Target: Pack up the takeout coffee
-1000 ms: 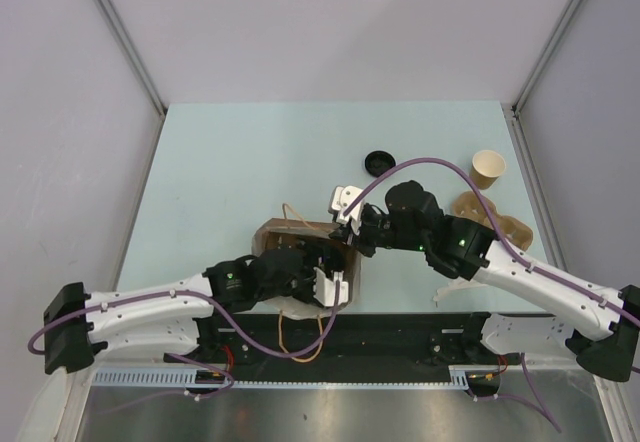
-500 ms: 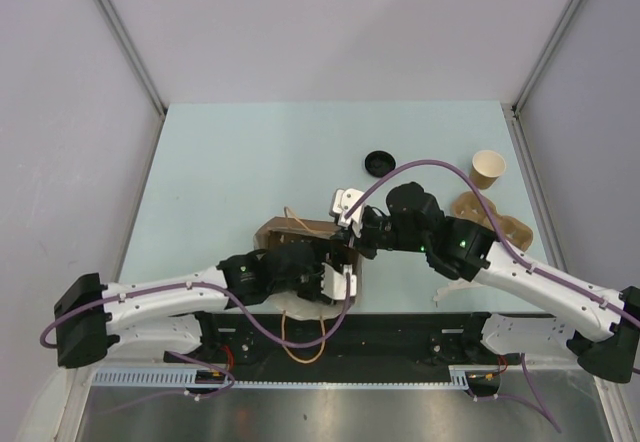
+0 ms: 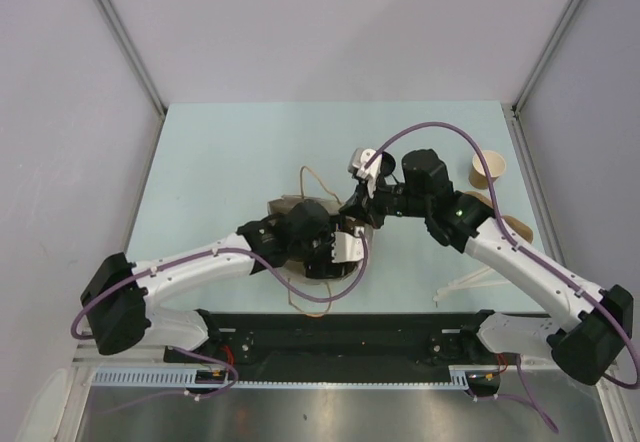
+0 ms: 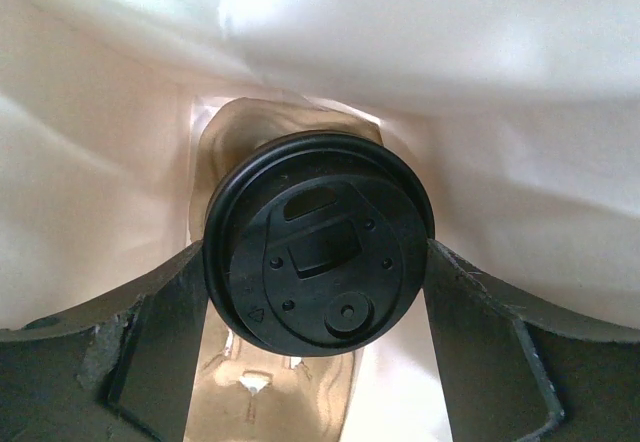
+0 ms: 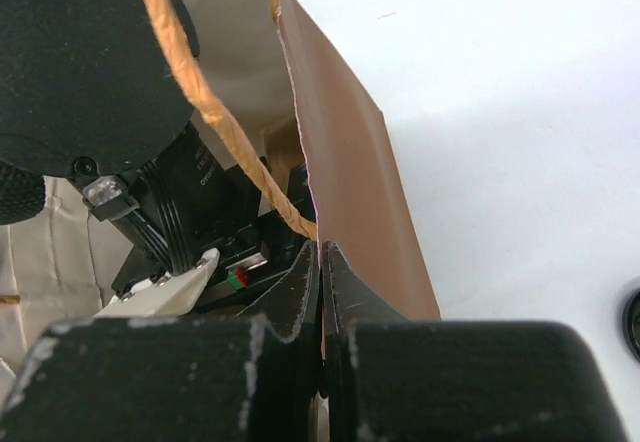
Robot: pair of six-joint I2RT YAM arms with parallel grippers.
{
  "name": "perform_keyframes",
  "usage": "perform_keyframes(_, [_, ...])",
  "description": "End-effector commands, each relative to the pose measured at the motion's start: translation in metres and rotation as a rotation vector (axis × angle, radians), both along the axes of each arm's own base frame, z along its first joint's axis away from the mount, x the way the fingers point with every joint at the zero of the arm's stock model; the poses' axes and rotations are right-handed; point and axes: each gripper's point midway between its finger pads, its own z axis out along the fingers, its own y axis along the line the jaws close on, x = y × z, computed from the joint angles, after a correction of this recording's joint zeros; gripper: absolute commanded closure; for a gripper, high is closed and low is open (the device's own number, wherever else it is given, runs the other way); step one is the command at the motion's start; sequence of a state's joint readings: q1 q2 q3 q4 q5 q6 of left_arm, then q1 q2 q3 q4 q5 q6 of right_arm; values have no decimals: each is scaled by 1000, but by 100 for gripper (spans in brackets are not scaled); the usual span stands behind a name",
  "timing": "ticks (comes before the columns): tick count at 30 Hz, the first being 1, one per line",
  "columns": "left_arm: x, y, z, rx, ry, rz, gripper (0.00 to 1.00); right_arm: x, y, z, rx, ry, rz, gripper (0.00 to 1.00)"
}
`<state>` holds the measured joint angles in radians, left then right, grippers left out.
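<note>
In the left wrist view the takeout coffee [image 4: 318, 224] is seen from above, its round black lid filling the gap between my fingers. My left gripper [image 4: 316, 262] is shut on it inside the brown paper bag [image 4: 520, 122], and the bag's floor [image 4: 250, 382] shows below the cup. From the top view the bag [image 3: 285, 208] leans near the table's middle and hides the cup. My right gripper [image 5: 322, 247] is shut on the bag's rim [image 5: 350, 162] beside a twine handle [image 5: 225, 132]. In the top view it [image 3: 356, 208] sits at the bag's right edge.
An open tan paper cup [image 3: 488, 169] stands at the far right, with the pulp carrier tray [image 3: 512, 228] just in front of it. A white piece [image 3: 465, 284] lies by the near right edge. Twine handles loop above [image 3: 314, 176] and below [image 3: 330, 287] the bag.
Both arms and the bag have shifted away from the near edge toward the table's middle. The bag now leans, and the left gripper reaches deeper into it.
</note>
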<state>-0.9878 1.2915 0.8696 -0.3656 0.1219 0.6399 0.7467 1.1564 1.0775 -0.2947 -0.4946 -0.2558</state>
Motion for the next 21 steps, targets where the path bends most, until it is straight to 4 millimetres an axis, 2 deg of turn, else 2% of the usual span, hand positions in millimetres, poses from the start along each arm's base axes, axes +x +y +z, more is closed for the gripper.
perform_keyframes(1, [-3, 3, -19, 49, 158, 3, 93, 22, 5, 21, 108, 13, 40, 100])
perform_keyframes(4, [6, 1, -20, 43, 181, 4, 93, 37, 2, 24, 125, 24, 31, 100])
perform_keyframes(12, [36, -1, -36, 46, 222, 40, 91, 71, 1, 15, 127, 42, 18, 100])
perform_keyframes(21, [45, 6, -63, 68, 250, 42, 91, 91, 1, 9, 116, 36, 6, 100])
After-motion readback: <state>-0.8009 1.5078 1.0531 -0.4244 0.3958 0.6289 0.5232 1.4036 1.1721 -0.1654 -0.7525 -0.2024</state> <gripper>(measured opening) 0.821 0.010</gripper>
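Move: The left hand already grips the black-lidded cup inside the bag. The tray pocket lies about 8 cm below that hand and 2 cm ahead. The bag rim in the right fingers is some 3 cm ahead of the left hand, 5 cm right and 15 cm above. From the right hand, the bag's middle is roughly 6 cm left, 2 cm back and 13 cm down. The loose black lid is some 25 cm ahead, 12 cm right and 26 cm down. Forward go both hands together, easing to a stop: the right, shut on the bag's far rim near its right corner, pushes it away from the base about 7.5 cm and sinks slightly. The left keeps its hold on the cup in the bag and travels some 4 cm forward, drifting a little right, while its wrist turns about 13 degrees so the fingers point more steeply down. ##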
